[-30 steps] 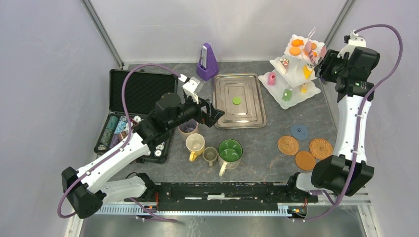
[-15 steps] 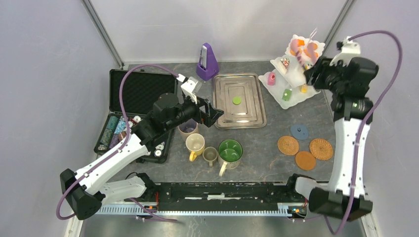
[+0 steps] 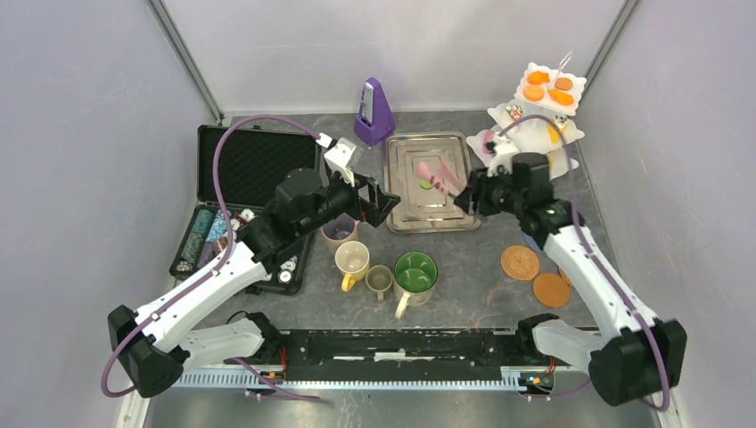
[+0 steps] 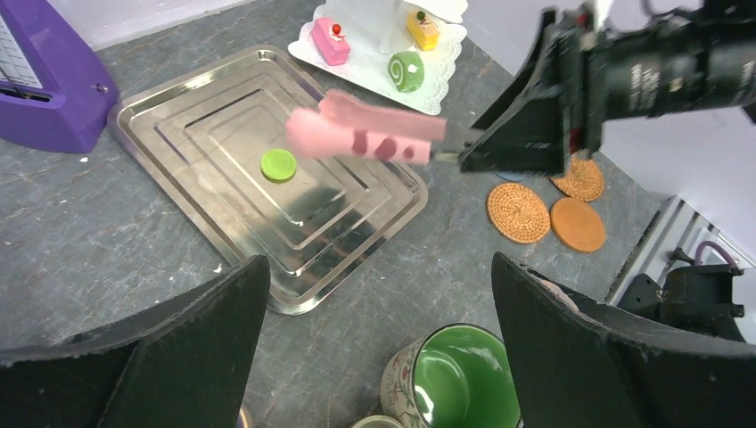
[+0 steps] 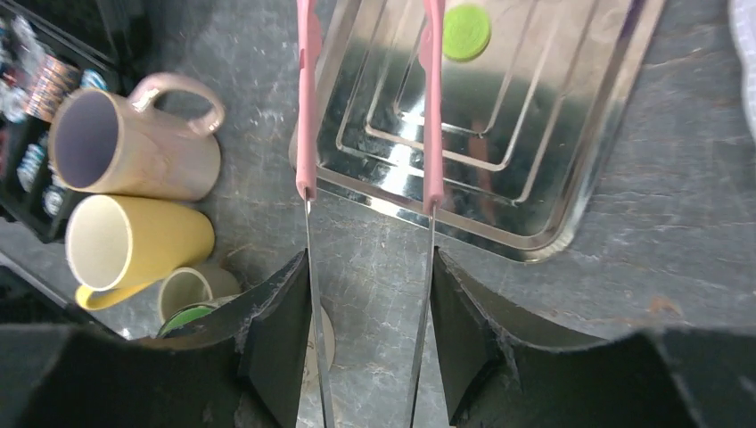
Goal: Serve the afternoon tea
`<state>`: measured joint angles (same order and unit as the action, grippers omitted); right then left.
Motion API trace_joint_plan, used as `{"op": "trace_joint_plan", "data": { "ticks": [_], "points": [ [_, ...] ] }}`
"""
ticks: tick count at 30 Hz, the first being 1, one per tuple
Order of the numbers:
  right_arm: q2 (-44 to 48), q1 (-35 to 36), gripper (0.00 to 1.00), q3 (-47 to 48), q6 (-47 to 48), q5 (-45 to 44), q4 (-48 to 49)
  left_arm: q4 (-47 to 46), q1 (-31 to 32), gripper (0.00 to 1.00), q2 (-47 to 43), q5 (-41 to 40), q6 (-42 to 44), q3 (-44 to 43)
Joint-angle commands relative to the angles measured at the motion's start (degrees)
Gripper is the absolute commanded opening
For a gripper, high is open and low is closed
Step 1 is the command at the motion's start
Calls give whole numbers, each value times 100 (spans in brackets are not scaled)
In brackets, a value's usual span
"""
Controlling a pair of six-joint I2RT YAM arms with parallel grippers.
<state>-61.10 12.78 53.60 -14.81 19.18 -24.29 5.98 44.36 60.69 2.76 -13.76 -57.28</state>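
My right gripper (image 3: 474, 198) is shut on pink tongs (image 3: 437, 176), held over the steel tray (image 3: 401, 223). In the right wrist view the tongs' arms (image 5: 306, 107) stand apart and empty, near a green pastry (image 5: 467, 31) lying on the tray. My left gripper (image 4: 379, 263) is open and empty, above the table between the tray and the big green mug (image 4: 464, 383). The mauve mug (image 3: 339, 234), yellow mug (image 3: 352, 260), olive mug (image 3: 380, 281) and green mug (image 3: 414, 272) stand together. The white stand (image 3: 535, 125) holds orange, pink and green pastries. Cork coasters (image 3: 520, 262) lie at the right.
A purple metronome (image 3: 374, 111) stands behind the tray. An open black case (image 3: 254, 165) with striped chips (image 3: 207, 234) lies at the left. A blue flat piece (image 3: 539, 236) sits by the coasters, partly under my right arm.
My right arm has swung from the stand down and left, carrying the pink tongs over the tray. My left arm has hardly moved.
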Motion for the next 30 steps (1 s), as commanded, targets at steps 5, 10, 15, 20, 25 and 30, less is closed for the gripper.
{"op": "trace_joint_plan", "data": {
  "ticks": [5,10,15,20,25,30],
  "points": [
    [-1289,1076,55,395,126,-2103,528,-46,-27,100,-80,-250,400,-152],
    [-1867,1288,55,604,212,-2662,458,-35,-22,100,-54,-248,402,-157],
    [-2191,1307,56,631,242,-2711,627,-33,-23,100,-29,-250,400,-170],
    [-2481,1315,56,697,269,-2604,759,-18,-24,100,-18,-253,409,-170],
    [-2725,1367,56,856,319,-2565,845,-18,-24,100,-14,-245,409,-179],
    [-2937,1407,54,989,352,-2581,816,-9,-24,100,-17,-246,424,-179]
  ]
}}
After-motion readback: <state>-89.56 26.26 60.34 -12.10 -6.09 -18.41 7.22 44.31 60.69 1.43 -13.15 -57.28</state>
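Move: The green cookie, lying alone on the steel tray, is about 14 cm ahead of the right hand, 7 cm to its left and some 20 cm below; that hand already holds the pink tongs with their jaws apart. The green mug stands about 21 cm nearer the base than the cookie and 3 cm left of it; the cake stand's bottom plate lies 19 cm to the cookie's right and 5 cm farther out. From the left hand the cookie is roughly 18 cm ahead, 9 cm right and 30 cm down. The green cookie is what the right hand brings the tongs down towards: the hand drops quickly at first, then eases, about 11 cm down in all, with some 6 cm forward and a little left over the tray. The wrist turns roughly 25 degrees so the tongs point more steeply down; the fingers keep their half-open hold, leaving the jaws spread to either side of the cookie. ##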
